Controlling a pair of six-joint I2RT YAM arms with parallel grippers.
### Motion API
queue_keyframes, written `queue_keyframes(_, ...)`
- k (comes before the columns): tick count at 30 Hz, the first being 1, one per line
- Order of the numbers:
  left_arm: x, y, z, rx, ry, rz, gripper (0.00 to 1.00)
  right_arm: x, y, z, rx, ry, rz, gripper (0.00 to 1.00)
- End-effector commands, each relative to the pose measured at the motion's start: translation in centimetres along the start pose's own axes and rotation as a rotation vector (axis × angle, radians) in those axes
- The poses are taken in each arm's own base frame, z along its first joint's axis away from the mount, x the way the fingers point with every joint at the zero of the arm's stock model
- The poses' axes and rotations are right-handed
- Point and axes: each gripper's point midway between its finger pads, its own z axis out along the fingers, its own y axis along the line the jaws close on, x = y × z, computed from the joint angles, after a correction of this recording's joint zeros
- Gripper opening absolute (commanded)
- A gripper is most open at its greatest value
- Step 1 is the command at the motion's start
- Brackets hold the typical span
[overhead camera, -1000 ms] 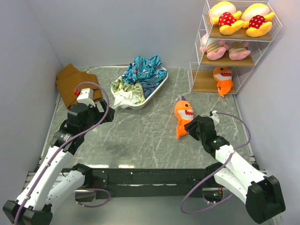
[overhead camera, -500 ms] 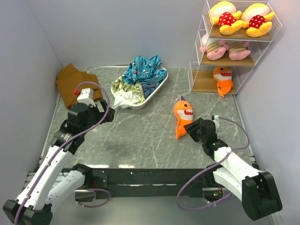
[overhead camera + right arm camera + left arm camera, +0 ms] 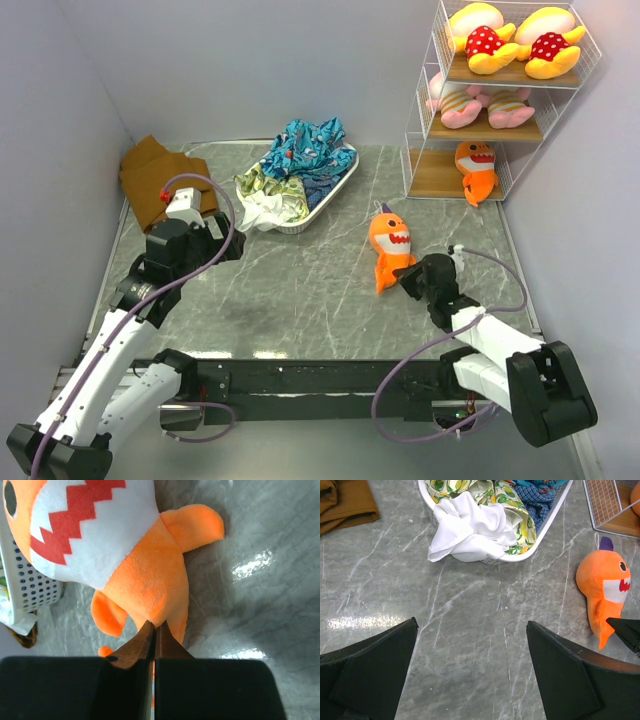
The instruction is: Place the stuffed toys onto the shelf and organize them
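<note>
An orange shark toy (image 3: 390, 240) (image 3: 605, 590) lies on the grey marble table, head away from the arms. My right gripper (image 3: 407, 281) (image 3: 155, 625) is shut on the tail end of this shark (image 3: 135, 570), with orange plush pinched between the closed jaws. My left gripper (image 3: 222, 240) (image 3: 472, 622) hangs open over bare table, holding nothing. The white wire shelf (image 3: 428, 176) stands at the back right. Two yellow toys (image 3: 485, 40) sit on its top board, two pink toys (image 3: 462, 106) on the middle board, and another orange shark (image 3: 476, 170) on the bottom board.
A white oval tray (image 3: 341, 184) (image 3: 540, 550) holds a heap of patterned cloth (image 3: 305, 150) with a white cloth (image 3: 470, 530) on its near end. A brown folded cloth (image 3: 155, 175) (image 3: 345, 502) lies at the back left. Grey walls close in the table on both sides.
My right gripper has slid in toward the shark's tail and closed on it, nudging the shark slightly. The left arm has not moved.
</note>
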Motion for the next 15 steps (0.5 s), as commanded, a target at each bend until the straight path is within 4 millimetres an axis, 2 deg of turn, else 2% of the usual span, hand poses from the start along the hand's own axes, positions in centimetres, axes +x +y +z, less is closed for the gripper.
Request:
queue_keyframes(1, -0.5, -0.6, 0.2, 0.027, -0.02, 0.01, 0.96, -3.9, 2.1, -0.7, -0.001, -0.143, -0.072, 0.0)
queue_keyframes(2, -0.4, -0.5, 0.2, 0.025, -0.016, 0.012, 0.96, -5.2, 3.0, -1.1, -0.002, -0.187, -0.091, 0.0)
queue_keyframes(4, -0.5, -0.6, 0.2, 0.028, -0.018, 0.012, 0.96, -7.5, 2.6, -2.2, 0.06, -0.28, -0.149, 0.0)
queue_keyframes(5, -0.4, -0.6, 0.2, 0.028, -0.016, 0.012, 0.97, -8.6, 3.4, -2.6, 0.057, -0.313, -0.162, 0.0)
queue_keyframes(6, -0.5, -0.7, 0.2, 0.032, -0.017, 0.012, 0.96, -9.6, 3.1, -3.1, 0.083, -0.346, -0.172, 0.0)
queue_keyframes(10, -0.4, -0.7, 0.2, 0.037, -0.016, 0.012, 0.97, -12.4, 4.0, -4.0, 0.106, -0.422, -0.228, 0.0)
queue_keyframes(15, -0.5, -0.9, 0.0, 0.045, -0.016, 0.013, 0.96, -15.3, 4.8, -3.4, 0.103, -0.471, -0.316, 0.0)
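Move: The right gripper, low over the table, already holds an orange shark toy by its lower body; the free left half of the bottom shelf lies about 25 cm ahead and some 10 cm to its right, roughly level. The shark toy already on that shelf sits some 10 cm right of that free spot, and the laundry basket stands about 22 cm ahead and 24 cm left of the gripper. From the idle left gripper the free spot is about 24 cm ahead, 45 cm right, 20 cm below. Keep the right fingers shut on the orange shark toy's lower body and raise it about 9 cm, swinging it some 8 cm to the right and edging forward towards the bottom shelf as you go. Meanwhile roll the hand about 20 degrees so its left side sinks, tip the fingers up a little and turn slightly clockwise. ##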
